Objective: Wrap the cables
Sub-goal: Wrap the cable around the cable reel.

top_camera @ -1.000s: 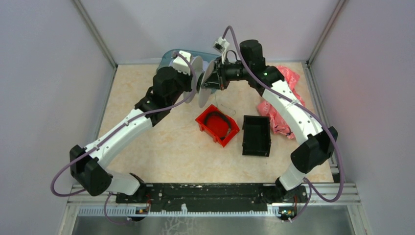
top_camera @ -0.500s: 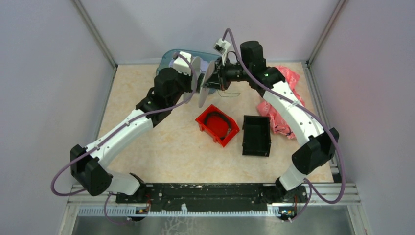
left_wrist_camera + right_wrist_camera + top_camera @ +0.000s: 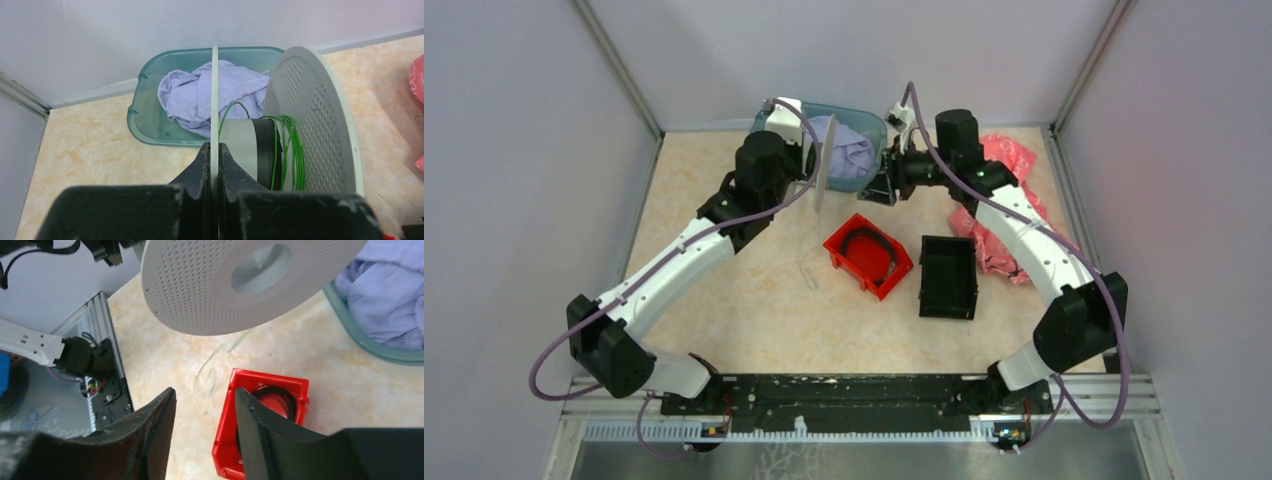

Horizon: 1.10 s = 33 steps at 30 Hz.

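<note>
My left gripper (image 3: 215,150) is shut on the thin near flange of a white spool (image 3: 315,120), held on edge above the table. Thin green cables (image 3: 289,150) are wound round its hub beside a black band. In the top view the spool (image 3: 819,175) hangs in front of the basin, and a loose pale strand (image 3: 807,272) trails down to the table. My right gripper (image 3: 205,392) stands open with nothing between its fingers, a little to the right of the spool (image 3: 240,280). The loose cable loop (image 3: 210,372) lies below it.
A teal basin (image 3: 871,130) with a lavender cloth (image 3: 195,95) stands at the back. A red bin (image 3: 867,255) holding a black coil and an empty black bin (image 3: 948,277) sit mid-table. A pink bag (image 3: 1014,165) lies under the right arm.
My right gripper has opened and drawn back to the right, away from the spool. The left arm has swung the spool slightly left, and a loose strand now trails to the table.
</note>
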{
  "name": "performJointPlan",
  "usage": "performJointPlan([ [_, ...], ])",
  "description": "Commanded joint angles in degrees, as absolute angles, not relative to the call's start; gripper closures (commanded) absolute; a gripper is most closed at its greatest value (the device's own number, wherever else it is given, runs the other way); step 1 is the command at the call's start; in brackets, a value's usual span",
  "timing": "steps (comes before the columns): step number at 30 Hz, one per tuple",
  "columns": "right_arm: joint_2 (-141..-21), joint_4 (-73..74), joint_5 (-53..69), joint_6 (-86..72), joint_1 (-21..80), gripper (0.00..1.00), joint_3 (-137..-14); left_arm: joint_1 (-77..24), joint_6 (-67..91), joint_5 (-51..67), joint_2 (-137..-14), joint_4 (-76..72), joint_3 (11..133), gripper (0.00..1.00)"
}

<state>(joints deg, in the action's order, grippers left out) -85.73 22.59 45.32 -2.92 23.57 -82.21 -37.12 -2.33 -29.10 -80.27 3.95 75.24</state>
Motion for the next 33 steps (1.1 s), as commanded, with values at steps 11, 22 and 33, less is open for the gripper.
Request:
performJointPlan([
  [11,-86.8,8.5,51.2,-5.0,23.1,0.31,-74.3,-36.7,1.0,-28.0,-78.9,3.4,80.2,1.0],
  [22,-91.9,-11.1,48.4,-15.0,21.3,0.31,-67.5,-33.7,5.9,-21.1,-77.6,11.7,91.3,1.0],
  [33,-95.4,-24.5,44.3,-14.9,21.2,0.3,-64.6,-33.2,13.8,-11.2,-79.5,17.7,101.3,1.0],
])
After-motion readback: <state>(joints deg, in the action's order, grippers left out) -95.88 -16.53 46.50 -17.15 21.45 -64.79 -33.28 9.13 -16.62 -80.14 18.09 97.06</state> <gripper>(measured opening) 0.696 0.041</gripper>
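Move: The left hand already pinches one rim of the cable reel; the reel's middle lies about 4 cm ahead, 4 cm to its right and 6 cm below. From the right hand the reel is roughly 9 cm ahead, 10 cm left and level. The green cable's loose tail swings some 13 cm left, 2 cm ahead and 22 cm below the right hand. The red box is about 5 cm ahead of that hand, 1 cm left, 25 cm below. Keeping its pinch on the reel's rim, the left hand first holds nearly still, then lifts about 12 cm almost straight up, rolling its left side down by some 15 degrees. Meanwhile the empty right hand spreads its half-open fingers wider and sinks about 8 cm, then also goes forward some 5 cm, towards the loose green tail, touching nothing at the end. ##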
